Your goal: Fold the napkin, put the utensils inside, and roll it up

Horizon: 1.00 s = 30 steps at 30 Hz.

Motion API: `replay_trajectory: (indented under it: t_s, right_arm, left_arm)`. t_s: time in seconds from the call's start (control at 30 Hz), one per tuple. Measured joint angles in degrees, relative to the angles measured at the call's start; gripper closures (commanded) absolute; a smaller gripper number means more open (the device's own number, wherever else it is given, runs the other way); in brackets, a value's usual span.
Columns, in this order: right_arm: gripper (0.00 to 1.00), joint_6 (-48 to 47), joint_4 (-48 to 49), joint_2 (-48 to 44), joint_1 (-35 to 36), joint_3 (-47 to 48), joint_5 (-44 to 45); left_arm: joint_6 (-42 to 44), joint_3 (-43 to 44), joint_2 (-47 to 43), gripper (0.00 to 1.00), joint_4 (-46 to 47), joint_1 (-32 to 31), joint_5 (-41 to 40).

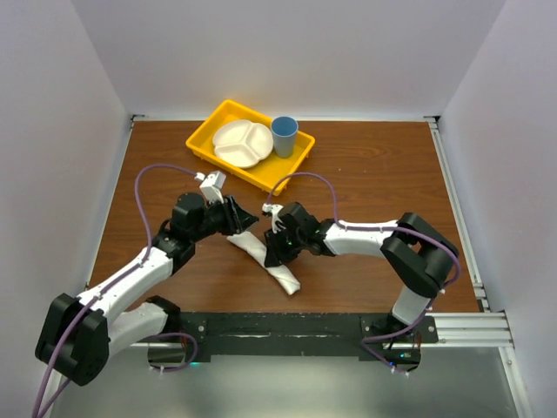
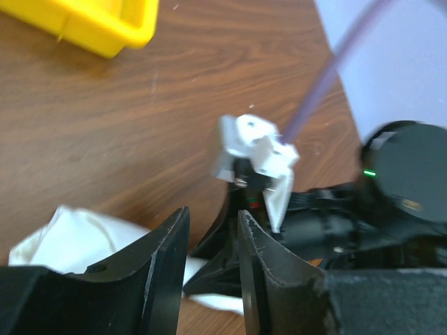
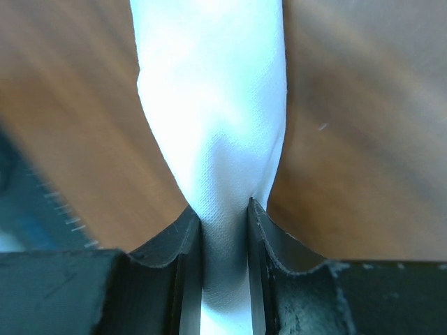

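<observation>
The white napkin [image 1: 287,279] lies on the wooden table as a narrow roll, running diagonally from upper left to lower right. My right gripper [image 1: 274,252] is shut on its middle. In the right wrist view the cloth [image 3: 209,105] is pinched between both fingers [image 3: 223,209]. My left gripper [image 1: 246,219] hangs over the roll's upper end with its jaws partly apart and nothing between the tips [image 2: 213,213]. The napkin's bunched end [image 2: 63,237] shows beside and under the left finger. The utensils are hidden from every view.
A yellow tray [image 1: 204,144] stands at the back of the table, holding a white divided plate [image 1: 242,142] and a blue cup [image 1: 284,136]. Its corner [image 2: 105,28] shows in the left wrist view. The right arm's wrist [image 2: 335,223] is close in front of my left gripper.
</observation>
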Motion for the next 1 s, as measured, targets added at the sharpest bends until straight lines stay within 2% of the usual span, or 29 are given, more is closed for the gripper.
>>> replay_trajectory:
  t_s: [0.13,0.27,0.57,0.8,1.0]
  right_arm:
    - [0.93,8.52,8.07,-0.11,-3.54,-5.66,-10.78]
    - [0.93,16.13,16.87,0.33,-6.03,-10.8,-18.08]
    - [0.93,27.17,34.6,4.07,-9.07,-18.12,-25.29]
    - [0.87,29.51,39.6,4.76,-9.51,-20.33,-26.03]
    - [0.73,26.47,35.1,3.43,-9.51,-19.32,-25.09]
  left_arm:
    - [-0.07,1.53,0.7,0.61,0.76,0.0,2.08]
    - [-1.49,0.07,5.16,0.61,4.5,-0.31,5.75]
    - [-5.75,-9.25,14.12,0.62,18.25,-4.61,7.13]
    - [-6.62,-12.98,19.41,0.64,29.24,-4.66,5.81]
    - [-6.62,-13.75,25.51,0.64,36.39,-4.52,5.18]
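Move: The rolled napkin's middle lies about 12 cm below the left hand, some 5 cm back and 4 cm to its right; the right gripper, already on it, is about 5 cm back, 6 cm to the right and 12 cm below. The yellow tray is roughly 31 cm ahead of the left hand. From the right hand, the napkin's middle is about 2 cm to the left at fingertip height, and the tray 36 cm ahead and 7 cm left. Still pinching the rolled napkin, the right fingers draw it back about 3 cm while the wrist rolls some 35 degrees around the roll's length, the fingertips swinging from steeply down to flatter and leftward. The left hand comes down about 10 cm, also a little back and to its right, bringing its part-open fingers onto the napkin just beyond the right fingertips. ##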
